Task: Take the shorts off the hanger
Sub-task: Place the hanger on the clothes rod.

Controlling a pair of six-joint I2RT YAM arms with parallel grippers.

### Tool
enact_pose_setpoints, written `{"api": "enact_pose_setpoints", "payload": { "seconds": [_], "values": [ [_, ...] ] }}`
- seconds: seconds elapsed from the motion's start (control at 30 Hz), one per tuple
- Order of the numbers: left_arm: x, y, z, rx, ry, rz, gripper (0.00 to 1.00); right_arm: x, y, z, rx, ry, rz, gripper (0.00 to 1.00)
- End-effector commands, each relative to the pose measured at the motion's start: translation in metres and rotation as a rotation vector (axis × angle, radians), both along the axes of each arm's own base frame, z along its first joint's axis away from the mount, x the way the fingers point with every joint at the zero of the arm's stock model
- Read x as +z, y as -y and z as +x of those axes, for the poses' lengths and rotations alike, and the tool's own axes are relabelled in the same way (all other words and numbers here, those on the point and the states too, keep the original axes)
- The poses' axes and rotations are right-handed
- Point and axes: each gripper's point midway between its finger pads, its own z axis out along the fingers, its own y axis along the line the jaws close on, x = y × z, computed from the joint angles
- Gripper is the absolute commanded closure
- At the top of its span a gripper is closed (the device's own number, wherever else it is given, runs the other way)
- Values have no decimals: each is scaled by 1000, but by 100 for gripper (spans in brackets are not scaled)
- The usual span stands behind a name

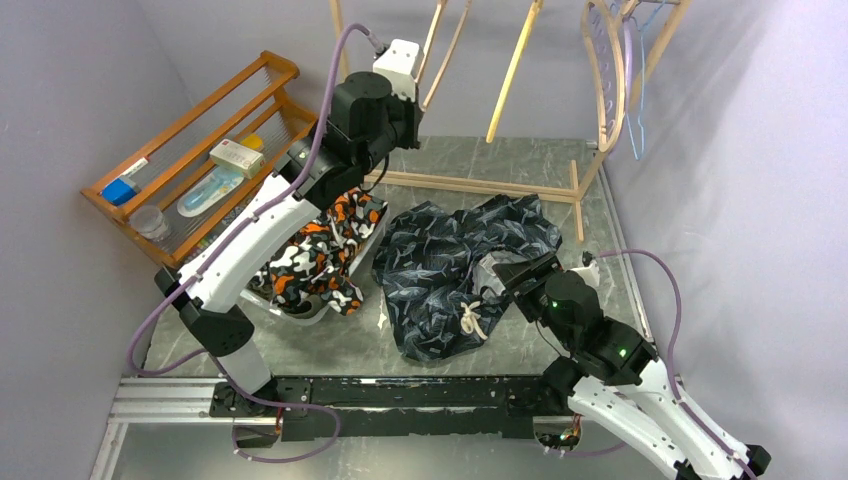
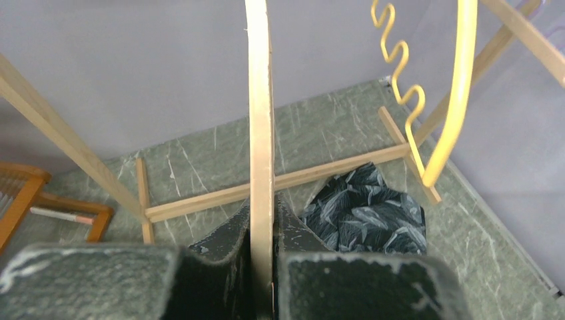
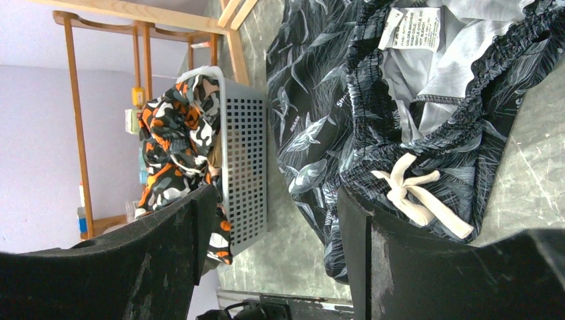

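Observation:
The dark leaf-print shorts [image 1: 440, 265] lie crumpled on the table, off the hanger, with their white drawstring [image 3: 410, 193] showing. My right gripper [image 1: 515, 272] hovers open at their right edge, and the gap between its fingers [image 3: 273, 223] holds nothing. Orange-black-white camouflage shorts [image 1: 320, 250] hang over a grey perforated basket [image 3: 245, 167]. High at the back, my left gripper [image 2: 261, 223] is shut on a bare curved wooden hanger [image 2: 260, 120], which also shows in the top view [image 1: 432, 55]. The leaf-print shorts [image 2: 366, 217] lie below it.
A wooden shelf rack [image 1: 190, 150] with toiletries leans at the back left. The drying rack's base bar [image 1: 480, 185] crosses the table's back. A yellow hanger [image 2: 460, 87] and further hangers [image 1: 610, 70] hang at the right. Walls close in on both sides.

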Motion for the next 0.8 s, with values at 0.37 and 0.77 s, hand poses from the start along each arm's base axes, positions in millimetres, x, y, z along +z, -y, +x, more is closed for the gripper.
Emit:
{"api": "enact_pose_setpoints", "payload": {
  "seconds": [0.37, 0.77],
  "values": [
    [-15, 21, 31, -77, -57, -45, 93, -3, 7, 1, -33, 10, 3, 30],
    [-15, 36, 42, -123, -65, -73, 82, 0, 9, 2, -43, 18, -6, 30]
  ]
}}
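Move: My left hand still grips the bare wooden hanger by one end, with the hook end reaching ahead and up, out of view. The bit of clothes rod it is for lies roughly 22 cm ahead, 5 cm to the right and 15 cm above. The yellow hanger's middle is about 17 cm ahead, 14 cm right and 8 cm up; the left rack post is some 20 cm ahead and 12 cm left. From my right hand that rod spot is about 38 cm ahead, 15 cm left and 38 cm up. Keeping the wooden hanger pinched, I carry my left hand about 4.5 cm forward and some 2.5 cm to the right, in towards the rod and the hanging yellow hanger. I first lift it by 1 cm, then let it sink to about 3 cm below its starting height, fingers tipping down some 5 degrees. ##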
